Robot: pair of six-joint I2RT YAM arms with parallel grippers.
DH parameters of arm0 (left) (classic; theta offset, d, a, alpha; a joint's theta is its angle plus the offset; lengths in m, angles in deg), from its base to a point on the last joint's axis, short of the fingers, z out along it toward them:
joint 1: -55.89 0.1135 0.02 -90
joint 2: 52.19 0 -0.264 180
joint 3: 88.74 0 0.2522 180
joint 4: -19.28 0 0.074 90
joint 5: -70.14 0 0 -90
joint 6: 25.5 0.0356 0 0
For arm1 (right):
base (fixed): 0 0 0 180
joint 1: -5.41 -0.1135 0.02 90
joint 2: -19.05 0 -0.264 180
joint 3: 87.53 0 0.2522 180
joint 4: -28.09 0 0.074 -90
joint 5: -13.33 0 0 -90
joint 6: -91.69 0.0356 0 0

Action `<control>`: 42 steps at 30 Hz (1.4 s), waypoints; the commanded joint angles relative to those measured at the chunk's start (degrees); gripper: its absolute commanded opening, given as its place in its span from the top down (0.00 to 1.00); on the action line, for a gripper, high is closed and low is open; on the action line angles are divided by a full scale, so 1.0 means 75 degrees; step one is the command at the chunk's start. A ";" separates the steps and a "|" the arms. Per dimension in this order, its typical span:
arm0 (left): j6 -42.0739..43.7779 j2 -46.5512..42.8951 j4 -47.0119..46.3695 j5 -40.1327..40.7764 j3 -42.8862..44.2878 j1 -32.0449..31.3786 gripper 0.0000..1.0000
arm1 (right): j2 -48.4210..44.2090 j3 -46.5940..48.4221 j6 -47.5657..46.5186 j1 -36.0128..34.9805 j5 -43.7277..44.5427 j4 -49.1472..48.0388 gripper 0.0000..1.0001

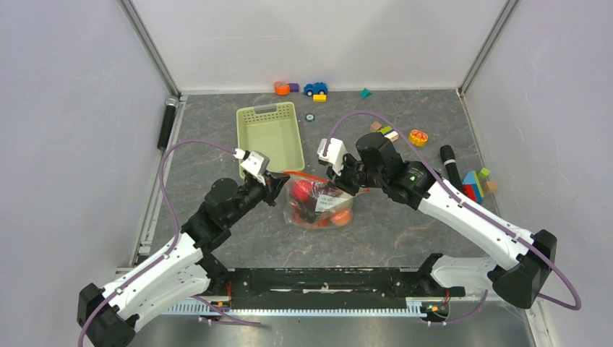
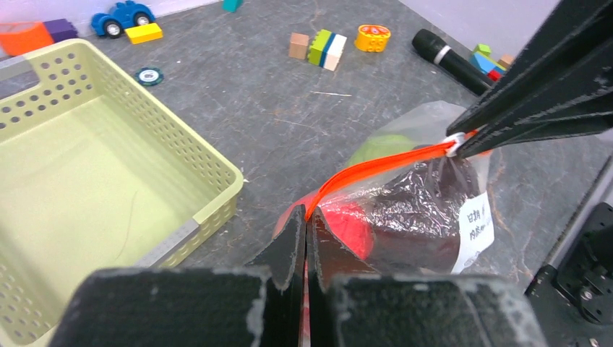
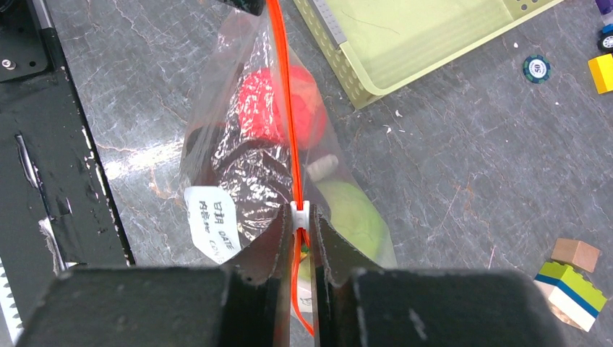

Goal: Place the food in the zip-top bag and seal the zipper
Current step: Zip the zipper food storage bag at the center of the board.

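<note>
The zip-top bag (image 1: 318, 207) hangs just over the table between both grippers, its orange-red zipper (image 2: 376, 168) pulled taut. Inside lies the food: a red fruit (image 3: 271, 101), a green cabbage (image 3: 354, 213) and dark purple pieces (image 2: 426, 210). A white label (image 3: 213, 220) is on the bag's side. My left gripper (image 2: 306, 220) is shut on the zipper's end at the bag's corner. My right gripper (image 3: 300, 217) is shut on the white slider (image 3: 300, 210). From the slider to the left gripper the strip runs as one line; behind the slider, between the fingers, it splits in two.
A pale green slotted basket (image 1: 271, 134) stands just behind the bag, close to the left gripper. Toy blocks (image 1: 389, 132), an orange slice toy (image 1: 418, 136), a blue car (image 1: 315, 88) and a black cylinder (image 1: 449, 165) lie at the back and right.
</note>
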 commanded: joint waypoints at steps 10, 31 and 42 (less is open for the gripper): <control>0.0312 -0.0134 -0.0017 0.1774 0.0108 0.0084 0.98 | -0.0156 -0.0085 0.0078 0.0064 0.0532 0.0351 1.00; 0.0191 -0.0198 0.0408 0.2738 0.0287 0.0084 0.98 | -0.0138 -0.0163 0.0136 0.0064 0.0833 0.0386 1.00; 0.0247 -0.0268 0.0433 0.3014 0.0277 0.0084 0.98 | -0.0157 -0.0201 0.0152 0.0066 0.0912 0.0396 1.00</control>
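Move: The left fingers already pinch the bag's orange zipper edge. The white slider lies about 12 cm to their right, roughly 1 cm back and level with them. The red fruit in the bag is some 4 cm right, 4 cm back and 10 cm below; the green basket's middle is about 12 cm ahead, 7 cm left and 16 cm down. The right hand has the slider right between its fingers. The left hand draws the zipper edge about 5 cm left and forward, while the right keeps pinching the slider. ##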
